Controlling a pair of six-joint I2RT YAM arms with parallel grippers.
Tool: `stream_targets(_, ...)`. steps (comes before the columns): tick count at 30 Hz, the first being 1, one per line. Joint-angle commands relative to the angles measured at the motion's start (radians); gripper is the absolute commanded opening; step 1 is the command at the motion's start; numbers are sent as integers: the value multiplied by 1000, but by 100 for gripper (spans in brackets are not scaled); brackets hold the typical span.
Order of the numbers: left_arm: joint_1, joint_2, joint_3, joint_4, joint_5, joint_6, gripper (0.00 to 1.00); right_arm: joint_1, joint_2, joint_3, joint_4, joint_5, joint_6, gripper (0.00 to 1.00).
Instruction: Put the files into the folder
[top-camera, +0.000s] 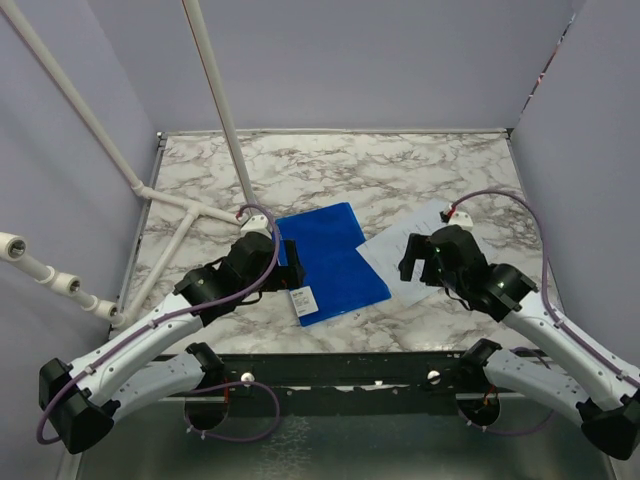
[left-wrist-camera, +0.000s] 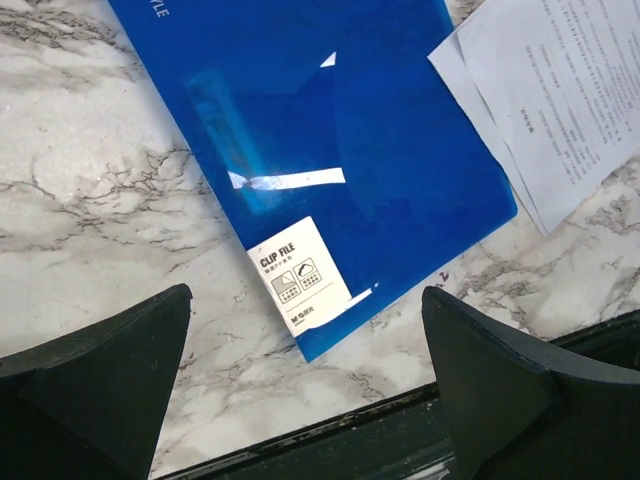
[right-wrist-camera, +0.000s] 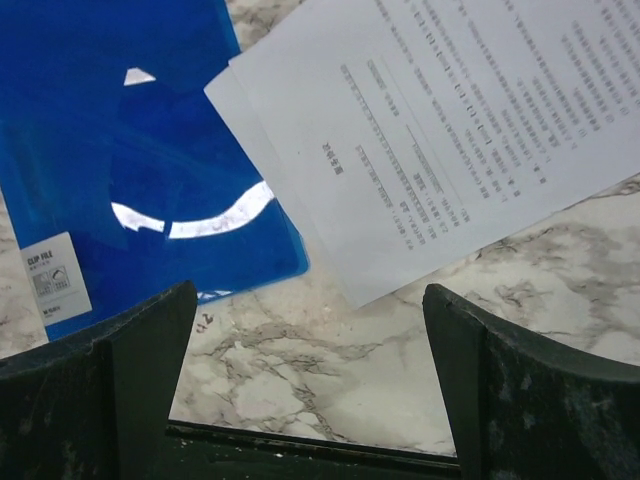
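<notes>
The blue folder (top-camera: 335, 262) lies shut and flat on the marble table, its white label (left-wrist-camera: 298, 272) at the near corner. The files (top-camera: 392, 250), white printed sheets, lie to its right, and their left corner overlaps the folder's right edge (right-wrist-camera: 262, 100). My left gripper (top-camera: 293, 268) hovers open over the folder's near left corner, nothing between its fingers (left-wrist-camera: 120, 370). My right gripper (top-camera: 425, 270) hovers open over the near edge of the files (right-wrist-camera: 450, 130), above bare marble, and holds nothing. In the left wrist view the files (left-wrist-camera: 560, 90) show at the upper right.
A white pipe frame (top-camera: 215, 100) slants over the table's back left. The table's dark front rail (top-camera: 350, 370) runs just below both grippers. Purple walls close in the left, back and right sides.
</notes>
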Motion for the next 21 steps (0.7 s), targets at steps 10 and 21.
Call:
stream_targets(10, 2, 54, -86, 30, -39, -76, 99, 3, 201, -160, 231, -230, 83, 99)
stream_targets(21, 3, 123, -101, 50, -40, -70, 99, 4, 422, -99, 379, -261, 57, 100)
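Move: Below the left hand, roughly 17 cm down, lies the folder's white label, nearly level with the hand and about 2 cm to its right. The folder's near-left corner is about 6 cm back and 2 cm right. For the right hand, the folder's near-right corner is some 18 cm down, 4 cm left and 1 cm ahead; the files' middle lies about 14 cm ahead and 6 cm right, at the same depth. Sinking fastest, the right hand drops about 11 cm and carries some 6 cm left towards the folder's near-right corner, its fingers tipping about 15 degrees further down. The left hand lowers more gently, some 5.5 cm almost straight down over the label, tipping down slightly. Both grippers stay wide open and still clear of the folder. ##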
